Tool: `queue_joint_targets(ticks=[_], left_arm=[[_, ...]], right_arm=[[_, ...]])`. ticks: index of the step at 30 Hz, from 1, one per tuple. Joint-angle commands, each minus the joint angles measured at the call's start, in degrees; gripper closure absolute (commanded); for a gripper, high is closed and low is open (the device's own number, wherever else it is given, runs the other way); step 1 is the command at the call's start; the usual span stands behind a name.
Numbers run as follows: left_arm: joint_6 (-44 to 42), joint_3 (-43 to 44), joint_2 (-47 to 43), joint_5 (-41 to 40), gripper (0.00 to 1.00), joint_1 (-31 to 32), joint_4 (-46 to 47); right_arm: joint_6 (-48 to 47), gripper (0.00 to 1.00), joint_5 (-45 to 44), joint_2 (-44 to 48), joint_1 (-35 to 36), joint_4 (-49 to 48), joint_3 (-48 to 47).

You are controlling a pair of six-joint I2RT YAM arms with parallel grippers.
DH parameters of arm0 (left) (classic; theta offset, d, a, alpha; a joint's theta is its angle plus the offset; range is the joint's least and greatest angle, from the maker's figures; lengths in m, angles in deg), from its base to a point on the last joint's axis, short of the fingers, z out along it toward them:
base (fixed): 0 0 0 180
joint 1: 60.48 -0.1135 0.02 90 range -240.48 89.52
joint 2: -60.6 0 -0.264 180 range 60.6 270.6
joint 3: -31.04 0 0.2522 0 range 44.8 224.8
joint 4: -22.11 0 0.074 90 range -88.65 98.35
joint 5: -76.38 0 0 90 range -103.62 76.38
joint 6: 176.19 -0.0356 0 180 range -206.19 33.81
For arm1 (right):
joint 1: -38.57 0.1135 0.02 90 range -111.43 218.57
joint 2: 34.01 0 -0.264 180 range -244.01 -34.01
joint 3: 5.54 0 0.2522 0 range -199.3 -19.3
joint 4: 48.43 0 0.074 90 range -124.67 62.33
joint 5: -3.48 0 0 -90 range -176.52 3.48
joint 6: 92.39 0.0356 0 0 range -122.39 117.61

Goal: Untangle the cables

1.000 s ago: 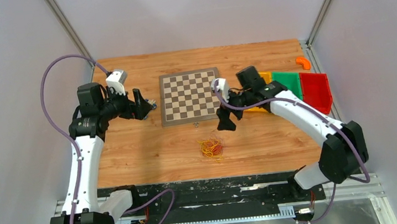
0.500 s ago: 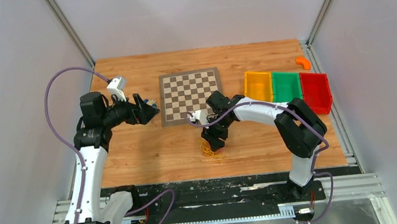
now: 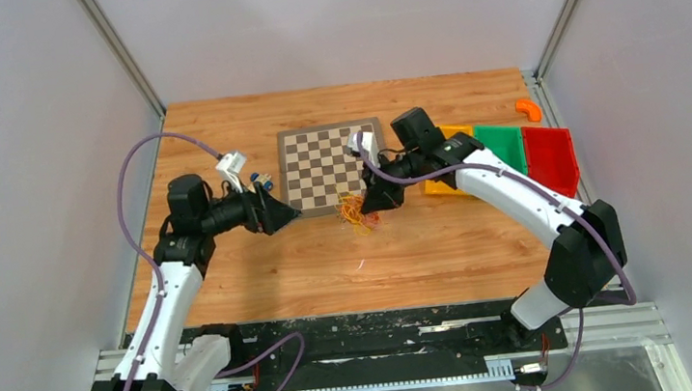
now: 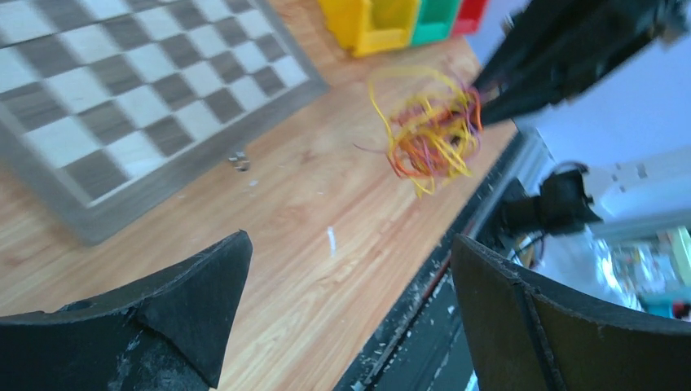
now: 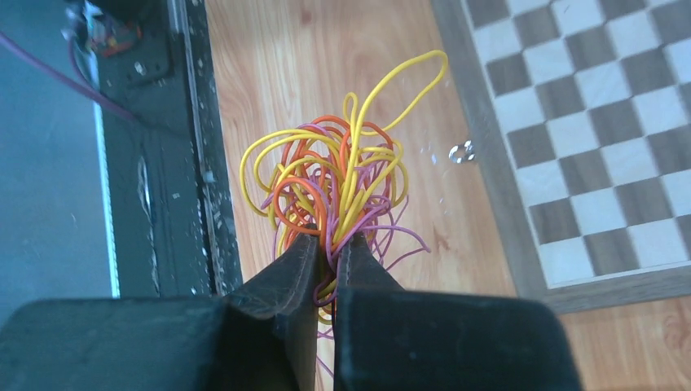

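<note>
The cables (image 3: 356,211) are a small tangle of thin yellow, orange, red and purple strands, lifted off the wooden table just in front of the chessboard (image 3: 329,163). My right gripper (image 3: 373,202) is shut on them; in the right wrist view several strands (image 5: 338,175) are pinched between its closed fingers (image 5: 326,240) and fan out above. My left gripper (image 3: 282,213) stands open to the left of the tangle, apart from it. In the left wrist view its wide jaws (image 4: 350,240) hold nothing, and the cables (image 4: 432,134) hang ahead from the right gripper's tip (image 4: 482,94).
Yellow (image 3: 461,131), green (image 3: 502,145) and red (image 3: 552,159) bins stand at the right, the yellow one partly hidden by my right arm. An orange piece (image 3: 529,109) lies at the back right. A small metal ring (image 5: 462,151) lies by the board's edge.
My right gripper came down on the tangle, shut on it and carried it up toward the chessboard's front edge. The left arm swung right toward the tangle, still open.
</note>
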Motion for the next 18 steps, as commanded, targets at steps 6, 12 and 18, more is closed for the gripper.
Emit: queue_joint_targets(ticks=[6, 12, 18], left_arm=[[-0.91, -1.11, 1.53, 3.49, 0.0, 16.4, 16.22], [3.23, 0.85, 7.45, 2.51, 0.01, 20.8, 22.22], [6.13, 2.91, 10.57, 5.78, 0.6, 21.42, 24.46]], right_arm=[[12.09, 1.0, 11.35, 2.22, -1.54, -6.59, -6.15], [17.48, 1.0, 18.42, 2.01, -1.58, -8.68, -6.93], [20.21, 1.0, 22.02, 2.91, -4.74, -9.78, -5.33]])
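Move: The cable tangle, pinched in the right fingers and already off the table, lies about 15 cm to the left hand's right, roughly 1 cm ahead and 6 cm below. From the left hand the chessboard's middle is some 22 cm ahead, 11 cm right and 19 cm down, and a white scrap lies 13 cm right, 4 cm back, 19 cm down. The tangle's middle is level ahead with the right hand, about 3 cm left and 3 cm below. The left hand sweeps about 10 cm to the right towards the hanging cable tangle, drawing back some 3 cm and turning roughly 25 degrees clockwise, its wide-open fingers starting to close near the tangle's near side as it slows. The right hand keeps its pinch and lifts the tangle about 8 cm, easing slightly left to meet the left hand while its fingertips tilt upward. ##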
